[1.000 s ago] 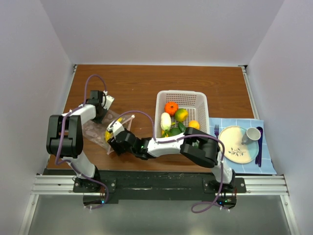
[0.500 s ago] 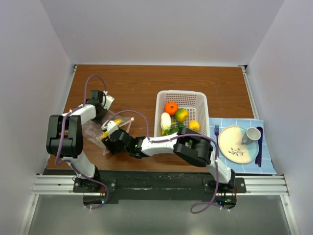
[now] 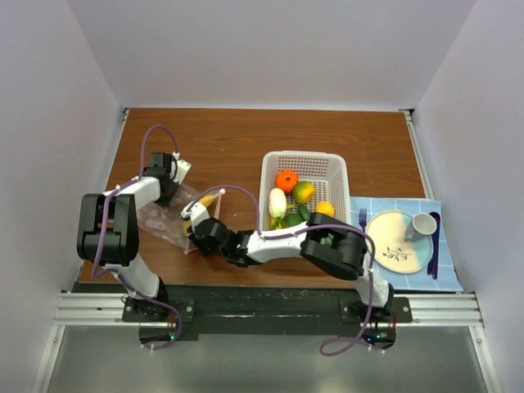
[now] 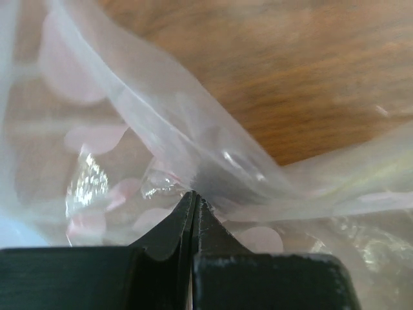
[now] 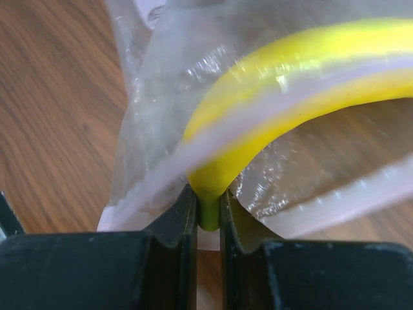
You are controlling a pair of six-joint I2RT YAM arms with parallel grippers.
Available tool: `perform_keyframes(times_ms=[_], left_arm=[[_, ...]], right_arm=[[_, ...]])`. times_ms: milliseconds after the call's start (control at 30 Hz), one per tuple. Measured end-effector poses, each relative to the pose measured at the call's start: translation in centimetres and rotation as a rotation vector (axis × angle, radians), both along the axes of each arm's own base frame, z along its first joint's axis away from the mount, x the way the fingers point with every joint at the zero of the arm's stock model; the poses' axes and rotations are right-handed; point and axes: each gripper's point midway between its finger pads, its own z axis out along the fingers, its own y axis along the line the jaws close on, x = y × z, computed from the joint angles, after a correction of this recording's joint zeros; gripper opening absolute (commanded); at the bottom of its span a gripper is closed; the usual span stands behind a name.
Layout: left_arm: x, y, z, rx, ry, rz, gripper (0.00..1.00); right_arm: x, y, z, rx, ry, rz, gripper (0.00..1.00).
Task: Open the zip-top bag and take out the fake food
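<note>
The zip-top bag (image 3: 161,219) lies crumpled on the left of the table, clear with pink dots. My left gripper (image 4: 193,195) is shut on a fold of the bag's film (image 4: 174,123), at the bag's far edge (image 3: 169,196) in the top view. A yellow banana (image 5: 290,58) of the fake food curves out of the bag (image 5: 155,90), with a pale zip strip lying across it. My right gripper (image 5: 208,208) is shut on the banana's green stem end. In the top view this gripper (image 3: 196,218) sits at the bag's right edge, with the banana (image 3: 206,200) just beyond it.
A white perforated basket (image 3: 304,157) at centre right holds more fake food: an orange piece (image 3: 286,180), a white piece (image 3: 277,201), and green and yellow ones. On a blue cloth (image 3: 368,274) at far right are a floral plate (image 3: 390,239), a cup (image 3: 423,223) and cutlery.
My right gripper has closed onto the banana's stem and drawn slightly right from the bag after reaching left. The left gripper has kept its hold on the bag.
</note>
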Motion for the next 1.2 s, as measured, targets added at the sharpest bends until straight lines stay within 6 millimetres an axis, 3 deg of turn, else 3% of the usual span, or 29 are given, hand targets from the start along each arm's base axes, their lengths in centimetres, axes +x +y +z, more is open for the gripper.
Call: perform_keyframes(times_ms=[167, 300, 533, 667, 733, 833, 967, 1067, 1200], left_arm=[[0.9, 1.8, -0.1, -0.001, -0.016, 0.034, 0.00], [1.2, 2.7, 0.0, -0.004, -0.037, 0.046, 0.00], [0.7, 2.4, 0.0, -0.008, -0.045, 0.012, 0.00], [0.6, 2.3, 0.0, -0.016, -0.044, 0.003, 0.00], [0.5, 2.2, 0.0, -0.028, -0.040, -0.001, 0.00], [0.3, 1.6, -0.2, -0.060, -0.029, -0.013, 0.00], [0.2, 3.0, -0.1, -0.034, -0.039, 0.021, 0.00], [-0.2, 3.5, -0.1, -0.027, -0.038, 0.035, 0.00], [-1.5, 3.4, 0.0, -0.029, -0.021, 0.040, 0.00]], right_arm=[[0.3, -2.7, 3.4, 0.040, -0.040, -0.061, 0.01], [0.9, -3.3, 5.5, 0.094, -0.074, -0.101, 0.00], [1.4, -4.3, 4.8, 0.099, -0.071, -0.189, 0.00], [0.7, -7.0, 5.1, 0.132, -0.067, -0.249, 0.00], [0.5, -8.4, 7.2, 0.183, -0.084, -0.290, 0.00], [0.9, -10.2, 12.6, 0.302, -0.132, -0.361, 0.00], [2.4, -13.0, 19.1, 0.381, -0.250, -0.464, 0.00], [3.2, -13.3, 21.7, 0.398, -0.301, -0.491, 0.00], [3.7, -13.9, 22.4, 0.361, -0.346, -0.510, 0.00]])
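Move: With the banana stem already pinched in the right fingers, the bananas' middle lies some 6 cm ahead and 3 cm to the right, in the bag mouth. The white basket they are bound for is centred about 32 cm right and 10 cm ahead; the pumpkin in it sits roughly 27 cm right, 14 cm ahead. The basket lies about 38 cm right of the left hand, 2 cm farther out. Pulling the bananas by the stem, the right hand goes up about 22 cm and right about 14 cm, towards the basket, edging slightly forward; it pauses near 5 cm up, then lifts faster. Its fingers stay shut, tip up from slanting down to nearly level and swing some 30 degrees clockwise. The left hand keeps its pinch on the bag, shifting about 3 cm left. ##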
